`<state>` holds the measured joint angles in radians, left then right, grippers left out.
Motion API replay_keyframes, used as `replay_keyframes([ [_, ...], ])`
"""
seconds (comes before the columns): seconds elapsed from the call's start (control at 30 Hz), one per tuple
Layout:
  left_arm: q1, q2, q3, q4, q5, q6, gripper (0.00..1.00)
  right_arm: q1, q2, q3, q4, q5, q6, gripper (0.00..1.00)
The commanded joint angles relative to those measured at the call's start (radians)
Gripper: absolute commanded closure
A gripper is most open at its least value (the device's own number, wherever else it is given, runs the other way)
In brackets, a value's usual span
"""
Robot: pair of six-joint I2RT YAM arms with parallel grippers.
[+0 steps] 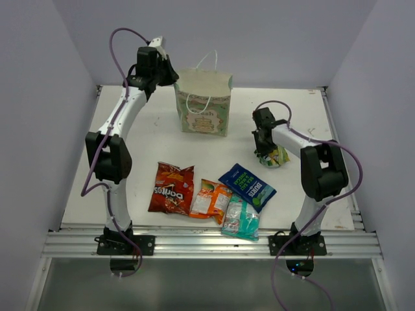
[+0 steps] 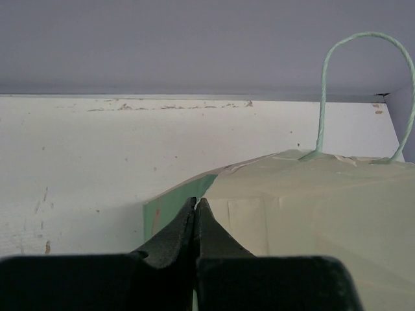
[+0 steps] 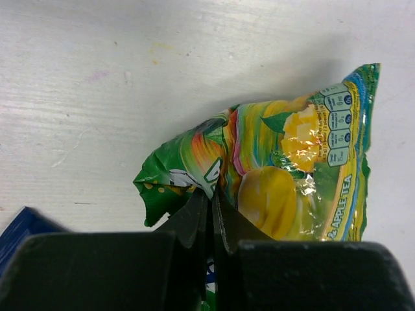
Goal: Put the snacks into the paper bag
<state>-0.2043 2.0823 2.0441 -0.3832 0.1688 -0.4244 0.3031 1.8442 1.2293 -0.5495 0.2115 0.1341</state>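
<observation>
The paper bag [image 1: 204, 107] stands upright at the back middle, open at the top, one white string handle up, the other hanging down its front. My left gripper [image 1: 170, 74] is shut on the bag's left rim; in the left wrist view the closed fingertips [image 2: 196, 202] pinch the bag's edge [image 2: 311, 207]. My right gripper [image 1: 266, 154] is shut on the crumpled green-yellow packet [image 1: 277, 157] at the right, low over the table; the right wrist view shows it [image 3: 292, 175] pinched at my gripper [image 3: 211, 193]. The red Doritos bag [image 1: 172, 188], orange-white packet [image 1: 211, 199], dark blue packet [image 1: 247, 186] and teal-white packet [image 1: 240, 219] lie in front.
The white table [image 1: 142, 139] has grey walls on three sides and a metal rail [image 1: 207, 243] along the near edge. A corner of the dark blue packet [image 3: 16, 227] shows at the lower left of the right wrist view. One string handle [image 2: 324, 97] loops above the bag's rim.
</observation>
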Motion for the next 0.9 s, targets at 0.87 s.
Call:
replay_keyframes([
  [0.87, -0.032, -0.073, -0.044, -0.039, 0.006, -0.024, 1.0, 0.077, 0.286, 1.239, 0.201, -0.827, 0.551, 1.0],
])
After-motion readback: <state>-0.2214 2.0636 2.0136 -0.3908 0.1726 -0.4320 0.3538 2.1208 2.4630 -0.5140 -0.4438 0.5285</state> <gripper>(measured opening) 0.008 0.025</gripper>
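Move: The right hand, low over the table, already pinches the green-yellow packet. The paper bag's mouth has its middle about 19 cm ahead of that hand, 27 cm to the left and 23 cm above. The blue packet lies some 13 cm back and 9 cm left of that hand, the teal packet 25 cm back and 12 cm left, both about 2 cm lower. The left hand already grips the bag's left rim, the mouth's middle level with it and 10 cm to its right. Keeping its pinch, the right hand whips the green-yellow packet steeply up some 44 cm and forward about 12 cm while its fingers tip up towards level, then swings about 20 cm left over the paper bag, rolling its left side up by some 55 degrees and starting to sink over the last 7 cm. The left hand stays shut on the bag's left rim, holding the mouth open and drifting only about a centimetre back and to the right. ##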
